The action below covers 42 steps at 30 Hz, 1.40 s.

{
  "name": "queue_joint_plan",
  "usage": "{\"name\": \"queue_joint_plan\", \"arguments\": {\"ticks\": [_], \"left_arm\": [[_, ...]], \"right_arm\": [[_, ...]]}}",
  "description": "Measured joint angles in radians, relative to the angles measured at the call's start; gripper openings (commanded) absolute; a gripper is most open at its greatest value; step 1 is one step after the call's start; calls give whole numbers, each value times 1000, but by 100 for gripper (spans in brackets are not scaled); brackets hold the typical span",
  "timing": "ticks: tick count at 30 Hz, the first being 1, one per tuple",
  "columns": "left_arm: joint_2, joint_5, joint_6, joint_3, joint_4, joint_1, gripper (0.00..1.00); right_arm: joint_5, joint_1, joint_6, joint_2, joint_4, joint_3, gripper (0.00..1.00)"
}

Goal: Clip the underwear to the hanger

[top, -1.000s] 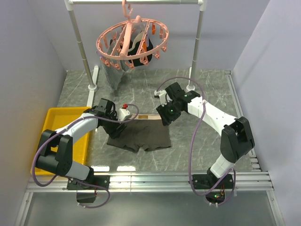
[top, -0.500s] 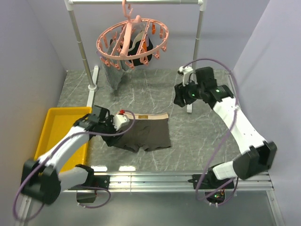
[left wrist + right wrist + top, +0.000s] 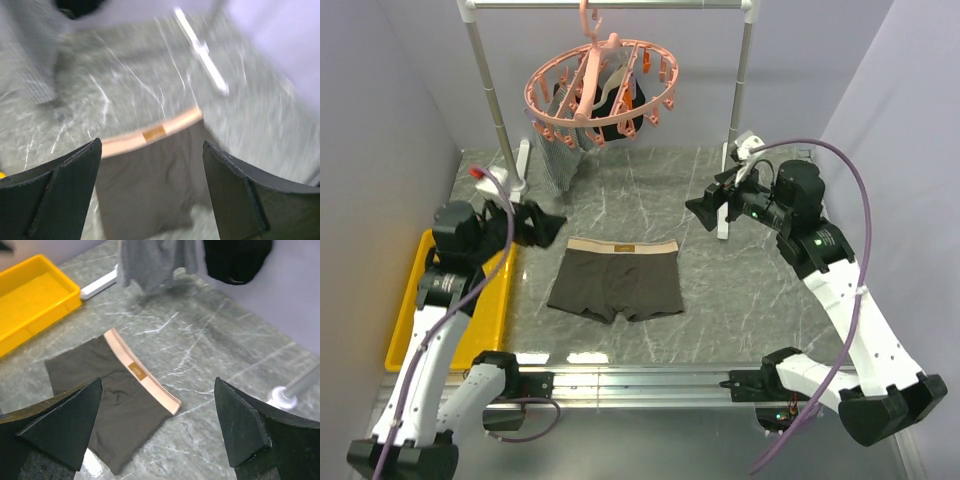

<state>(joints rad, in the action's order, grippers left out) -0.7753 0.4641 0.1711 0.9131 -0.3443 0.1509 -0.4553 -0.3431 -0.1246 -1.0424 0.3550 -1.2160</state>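
Observation:
The underwear [image 3: 617,285], dark grey-brown with a beige waistband [image 3: 622,245], lies flat on the marble table, and nothing touches it. The pink round hanger [image 3: 602,90] hangs from the rail at the back. My left gripper [image 3: 548,225] hovers open, above and left of the waistband. My right gripper [image 3: 702,208] hovers open, above and right of it. The left wrist view is blurred and shows the underwear [image 3: 150,190] far below the open left gripper [image 3: 151,150]. The right wrist view shows the underwear [image 3: 120,405] well below the wide-open right gripper [image 3: 157,390].
A yellow tray [image 3: 440,290] sits at the left edge. The white rail [image 3: 610,5] stands on two posts at the back, with one foot [image 3: 285,395] near my right arm. A light grey cloth [image 3: 558,160] and a black garment [image 3: 620,125] hang from the hanger.
Both arms have lifted off the underwear and swung outward, left arm to the left, right arm to the right. Both grippers have opened wider. The underwear stays flat.

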Motion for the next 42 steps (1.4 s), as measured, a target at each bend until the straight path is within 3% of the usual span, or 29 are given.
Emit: {"name": "queue_joint_plan", "arguments": {"ticks": [6, 10, 14, 20, 28, 42], "left_arm": [[-190, -100, 248, 185, 106, -111, 81], [-343, -173, 303, 383, 134, -198, 72], [-438, -193, 317, 483, 174, -256, 67], [-537, -164, 312, 523, 196, -279, 60], [-616, -86, 317, 524, 247, -280, 56], [-755, 1, 357, 567, 340, -280, 51]], "right_arm": [[-51, -47, -22, -75, -87, 29, 99], [-20, -158, -19, -92, -216, 134, 96], [43, -285, -18, -138, -365, 203, 91], [179, -399, -21, -293, -594, 163, 80], [246, -502, -23, -469, -764, 30, 65], [283, -557, -70, -636, -869, -81, 58]]}}
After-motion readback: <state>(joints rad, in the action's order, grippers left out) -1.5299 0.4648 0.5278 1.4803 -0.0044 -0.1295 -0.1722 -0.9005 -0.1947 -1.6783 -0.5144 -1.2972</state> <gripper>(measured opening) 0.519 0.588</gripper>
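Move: The hanger's ring is centred about 26 cm ahead of the left hand, 10 cm to its right and 15 cm higher; from the right hand it lies some 25 cm ahead, 21 cm left and 10 cm up. From the left hand, the rack's left post stands about 22 cm ahead and 14 cm left, the striped cloth hangs 20 cm straight ahead, and the underwear lies flat 2 cm back, 12 cm right and 29 cm below. The hanger is approached from two sides, both hands empty. The left hand sweeps about 22 cm forward and some 9 cm left, rising and then sinking partway, to come beside the ring's left rim between it and the post. The right hand crosses about 26 cm left over the far side of the underwear towards the ring's near clips, its fingers tipping up and turning left. Both grippers narrow to about half open. ##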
